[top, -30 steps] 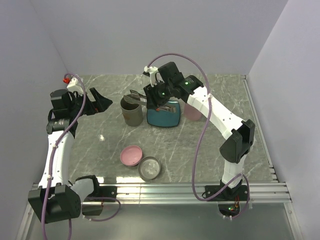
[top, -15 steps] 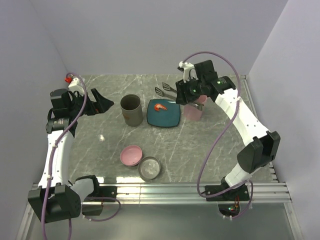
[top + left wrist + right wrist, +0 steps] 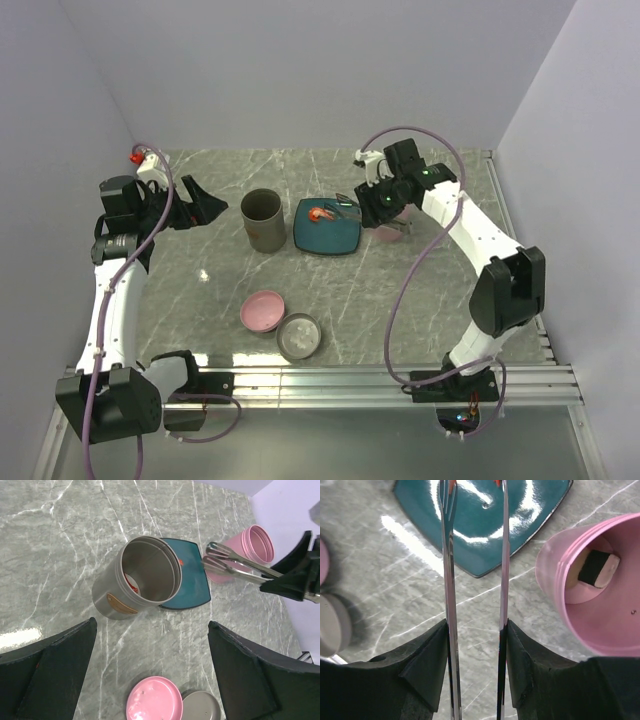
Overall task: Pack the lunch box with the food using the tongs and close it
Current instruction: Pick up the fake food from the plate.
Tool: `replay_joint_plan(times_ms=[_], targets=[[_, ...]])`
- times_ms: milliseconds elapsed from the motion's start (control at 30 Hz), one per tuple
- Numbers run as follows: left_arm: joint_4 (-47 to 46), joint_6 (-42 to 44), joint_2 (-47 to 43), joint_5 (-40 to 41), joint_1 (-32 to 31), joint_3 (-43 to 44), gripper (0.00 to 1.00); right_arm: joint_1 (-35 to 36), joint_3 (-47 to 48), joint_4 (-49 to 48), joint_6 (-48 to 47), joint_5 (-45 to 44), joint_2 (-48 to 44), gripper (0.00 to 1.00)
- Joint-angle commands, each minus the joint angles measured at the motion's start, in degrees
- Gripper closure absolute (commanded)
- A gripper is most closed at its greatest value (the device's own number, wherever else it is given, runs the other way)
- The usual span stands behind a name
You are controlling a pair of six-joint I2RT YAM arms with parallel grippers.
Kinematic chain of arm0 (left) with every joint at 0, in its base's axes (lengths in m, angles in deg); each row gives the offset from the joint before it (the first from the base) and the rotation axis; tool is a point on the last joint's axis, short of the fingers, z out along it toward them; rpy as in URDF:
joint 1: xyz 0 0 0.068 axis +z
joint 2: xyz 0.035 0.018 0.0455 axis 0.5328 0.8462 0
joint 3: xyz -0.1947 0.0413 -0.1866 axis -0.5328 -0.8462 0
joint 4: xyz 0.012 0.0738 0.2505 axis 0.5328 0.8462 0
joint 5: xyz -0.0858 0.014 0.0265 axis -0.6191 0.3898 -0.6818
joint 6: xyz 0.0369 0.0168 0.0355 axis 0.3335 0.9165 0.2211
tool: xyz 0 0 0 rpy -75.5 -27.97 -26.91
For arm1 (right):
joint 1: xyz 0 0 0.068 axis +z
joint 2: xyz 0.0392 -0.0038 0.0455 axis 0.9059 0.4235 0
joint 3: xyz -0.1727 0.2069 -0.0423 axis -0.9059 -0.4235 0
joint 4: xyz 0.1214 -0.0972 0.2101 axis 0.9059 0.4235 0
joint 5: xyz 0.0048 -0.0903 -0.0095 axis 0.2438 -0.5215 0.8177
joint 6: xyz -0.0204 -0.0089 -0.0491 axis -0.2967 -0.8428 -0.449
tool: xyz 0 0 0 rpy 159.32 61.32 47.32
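Observation:
The lunch box shows as two round open containers: a grey one (image 3: 262,220) (image 3: 137,577) with a red piece inside, and a pink one (image 3: 390,226) (image 3: 600,590) (image 3: 250,550). Between them lies the teal plate (image 3: 326,236) (image 3: 485,520) (image 3: 196,577) with orange food (image 3: 320,212) (image 3: 181,561) on it. My right gripper (image 3: 372,207) (image 3: 476,627) is shut on the silver tongs (image 3: 345,207) (image 3: 447,580) (image 3: 235,565). Their two arms stand apart, with the tips still short of the food. My left gripper (image 3: 207,205) (image 3: 151,625) hangs open and empty, left of the grey container.
A pink lid (image 3: 263,310) (image 3: 154,700) and a grey lid (image 3: 299,336) (image 3: 200,707) lie side by side near the front. A dark and white piece sits inside the pink container. Walls close in the table at the back and on both sides.
My right arm carried the tongs from the grey container to the back right, and is now bringing their tips down toward the food on the plate. The left arm has not moved.

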Motion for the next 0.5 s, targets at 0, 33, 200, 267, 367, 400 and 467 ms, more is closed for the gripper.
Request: replay_joint_plan(times_ms=[0,33,200,267,367,400,467], targets=[[-1.7,0.4,-0.3,-1.1,0.2,1.4,0.01,-0.4,1.0,-3.1,-1.3,-1.0,2.5,0.47],[-1.6,0.3,-0.3,-1.0,0.3,1.5,0.01,-0.3,1.5,-3.0,-1.3,-0.9,3.3,0.47],[-0.4,1.3,0.1,0.2,0.3,2.7,0.00,-0.3,2.6,-3.8,-1.6,-0.9,7.2,0.47],[-0.4,1.5,0.0,0.4,0.2,2.5,0.01,-0.3,2.6,-4.5,-1.6,-1.3,7.7,0.47],[-0.9,1.2,0.0,0.2,0.3,2.0,0.01,-0.4,3.5,-5.0,-1.7,-1.6,9.0,0.47],[-1.0,1.1,0.0,0.2,0.2,1.8,0.01,-0.4,3.7,-5.2,-1.6,-1.9,9.8,0.47],[-1.3,0.9,0.3,0.1,0.2,1.8,0.01,-0.3,4.1,-5.7,-1.6,-2.0,10.4,0.47]])
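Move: Over the right part of the blue plate, the right hand holds the metal tongs; the fake food on the plate lies some 11 cm to its left, 6 cm ahead and 16 cm below. The pink cup stands about 7 cm to the hand's right and 3 cm ahead, the grey cup roughly 24 cm to its left and 3 cm ahead. From the idle left hand the food is about 22 cm right, 10 cm ahead and 26 cm lower. Sinking about 6 cm and easing some 2 cm forward, the right hand brings the slanting tongs down towards the fake food, with their tips reaching close to its right-hand end. The fingers keep their half-open hold and the wrist tilts only slightly, some 5 degrees; whether the tips touch plate or food can't be seen. ##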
